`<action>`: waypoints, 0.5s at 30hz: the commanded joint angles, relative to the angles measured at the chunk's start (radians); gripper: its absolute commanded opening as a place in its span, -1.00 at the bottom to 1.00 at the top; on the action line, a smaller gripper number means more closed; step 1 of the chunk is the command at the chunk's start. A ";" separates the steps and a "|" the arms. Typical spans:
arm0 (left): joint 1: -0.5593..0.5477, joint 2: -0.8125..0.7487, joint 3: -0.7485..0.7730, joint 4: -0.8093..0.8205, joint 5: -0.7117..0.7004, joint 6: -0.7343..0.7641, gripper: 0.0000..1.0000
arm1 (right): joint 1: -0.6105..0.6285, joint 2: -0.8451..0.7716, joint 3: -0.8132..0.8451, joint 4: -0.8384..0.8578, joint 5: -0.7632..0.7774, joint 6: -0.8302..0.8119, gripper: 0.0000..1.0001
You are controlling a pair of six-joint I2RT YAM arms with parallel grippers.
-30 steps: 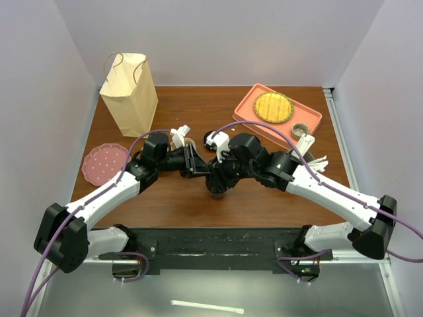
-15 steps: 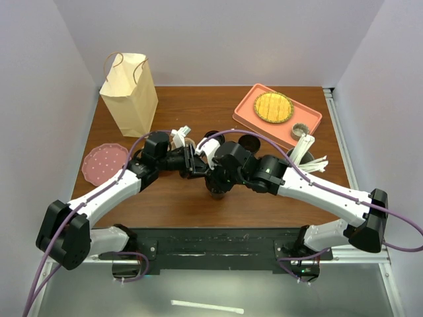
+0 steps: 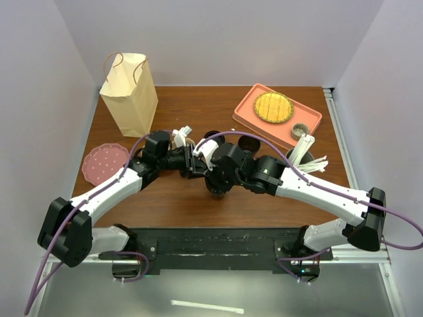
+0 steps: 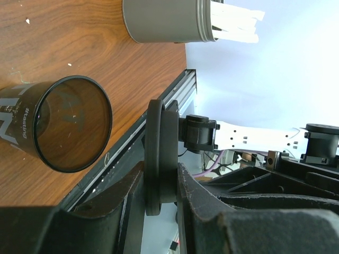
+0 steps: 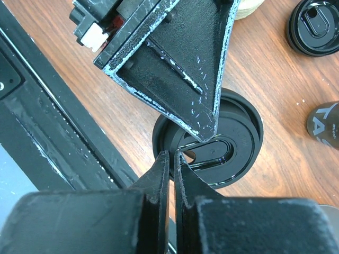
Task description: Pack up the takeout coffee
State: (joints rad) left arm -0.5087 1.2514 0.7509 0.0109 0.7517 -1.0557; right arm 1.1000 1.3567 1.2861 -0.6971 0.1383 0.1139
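Note:
My left gripper is shut on a round black plastic lid, held flat and seen edge-on in the left wrist view. From the right wrist view the same lid hangs above the table with a left finger across it. My right gripper is shut, its tips at the lid's near rim with nothing between them. Beside the lid stands a dark see-through plastic cup, open and lidless. A stack of loose black lids lies farther back. Both grippers meet mid-table.
A grey cup of white utensils stands to the right. At the back left is a tan paper bag, at the back right a pink tray with a yellow mat. A pink plate lies at left. The black front rail is close.
My right gripper has closed from partly open to shut and turned a little at the lid that the left gripper holds. The left arm has barely moved.

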 commanded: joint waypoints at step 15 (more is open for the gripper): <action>0.061 0.055 0.198 -0.238 -0.128 0.223 0.39 | 0.020 0.074 0.093 -0.068 0.007 0.093 -1.00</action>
State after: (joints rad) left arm -0.4858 1.2865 0.8532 -0.0765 0.7238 -0.9592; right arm 1.1137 1.4158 1.3254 -0.7238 0.1364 0.1734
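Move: The black lid is held between both hands: its middle lies about 3 cm ahead and 1 cm to the right of the right hand, and about 1 cm ahead and 3 cm to the right of the left hand, level with both. The near cup stands some 12 cm below, about 4 cm ahead and 3 cm right of the right hand. From that hand the far cup is about 17 cm ahead and 13 cm right, the lid stack some 19 cm ahead and 2 cm left. Forward and slightly up by about 2 cm goes the left hand, its fingers spreading from a third open to two thirds, so that they let go of the lid and stand open around it. The right hand keeps its shut pinch on the lid's rim and eases about 1 cm to the left and 1 cm down, with almost no turn of the wrist. ##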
